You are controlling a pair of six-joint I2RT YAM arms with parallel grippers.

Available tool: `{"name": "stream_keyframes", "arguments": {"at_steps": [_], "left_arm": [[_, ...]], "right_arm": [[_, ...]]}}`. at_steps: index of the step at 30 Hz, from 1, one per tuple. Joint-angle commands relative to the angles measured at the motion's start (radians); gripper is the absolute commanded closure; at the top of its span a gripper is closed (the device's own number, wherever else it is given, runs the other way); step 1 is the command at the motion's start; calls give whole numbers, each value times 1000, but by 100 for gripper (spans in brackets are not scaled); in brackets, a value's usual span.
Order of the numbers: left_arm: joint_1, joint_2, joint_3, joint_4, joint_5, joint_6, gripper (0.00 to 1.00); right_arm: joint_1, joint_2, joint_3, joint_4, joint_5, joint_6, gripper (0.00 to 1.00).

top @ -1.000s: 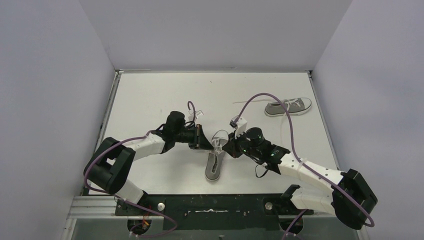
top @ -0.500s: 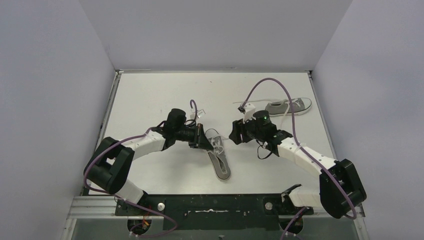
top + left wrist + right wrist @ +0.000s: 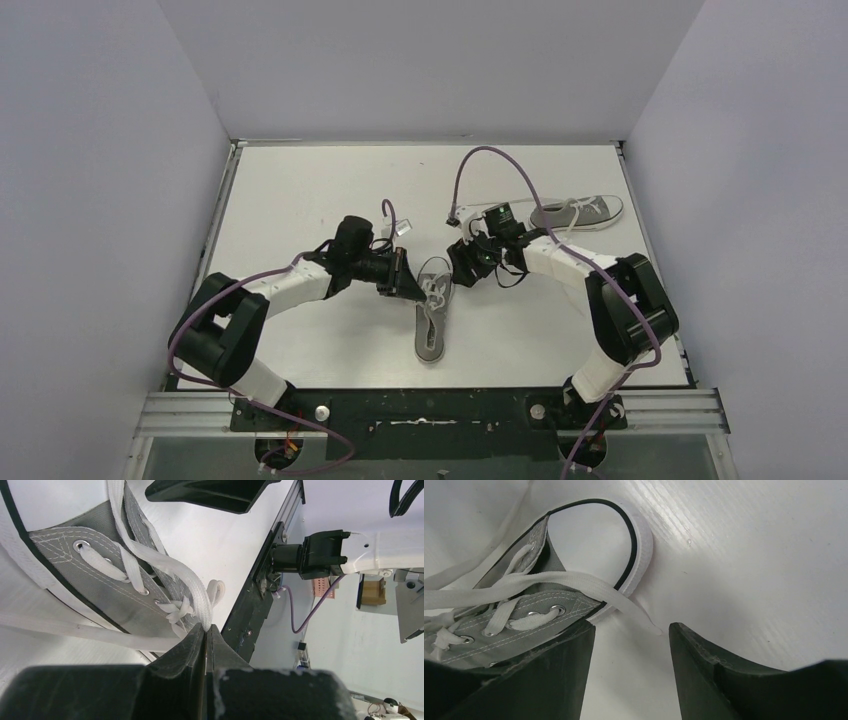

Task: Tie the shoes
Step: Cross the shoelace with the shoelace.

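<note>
One grey shoe (image 3: 431, 318) lies mid-table with its toe pointing away from the arms, and its white laces (image 3: 199, 598) run loose over the tongue. My left gripper (image 3: 408, 279) sits at its left side, shut on a lace strand (image 3: 206, 628). Just right of the toe, my right gripper (image 3: 462, 266) is open, and a lace end (image 3: 636, 613) lies on the table in front of its gap (image 3: 631, 627), held by nothing. Its left finger (image 3: 549, 680) is close beside the grey canvas (image 3: 544, 611). The other shoe (image 3: 577, 212) stands on its sole at the far right.
The table (image 3: 300, 190) is white, with grey walls on three sides. A black rail (image 3: 430, 410) carrying the arm bases runs along the near edge. Purple cables (image 3: 500, 165) arc above the right arm.
My right gripper has opened and let go of the lace, and the arm has swung toward the far side. The near shoe swivelled and came back. My left gripper has kept its grip.
</note>
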Motion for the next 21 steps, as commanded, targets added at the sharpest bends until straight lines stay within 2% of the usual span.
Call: {"name": "stream_keyframes", "arguments": {"at_steps": [1, 4, 7, 8, 11, 12, 16, 21], "left_arm": [[5, -6, 45, 33, 42, -1, 100], [4, -2, 47, 42, 46, -12, 100], [3, 2, 48, 49, 46, -18, 100], [2, 3, 48, 50, 48, -21, 100], [3, 1, 52, 52, 46, -23, 100], [3, 0, 53, 52, 46, -21, 100], [1, -2, 47, 66, 47, -18, 100], [1, -4, 41, 77, 56, 4, 100]], "right_arm": [[20, 28, 51, 12, -19, -80, 43], [31, 63, 50, 51, -7, -76, 45], [42, 97, 73, 56, 20, -75, 53], [42, 100, 75, 64, 25, -69, 60], [36, 87, 99, -4, 38, -4, 93], [36, 56, 97, -34, 46, 25, 99], [27, -56, 65, -114, -55, 225, 100], [11, -135, 35, -4, -142, 568, 100]]}}
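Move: The shoelace's free end hangs about 1 cm left of the right fingertips and 2 cm below them. The shoe's toe cap lies 5 cm to that hand's left and 1 cm back, and the laced crossing some 7 cm back and 4 cm left, both about 3 cm lower. From the left hand the lace end is about 7 cm ahead, 5 cm right and 5 cm lower. Right hand sinks 2 cm, shuts on the shoelace's end, then rises 4.5 cm and back; left keeps its pinch. ##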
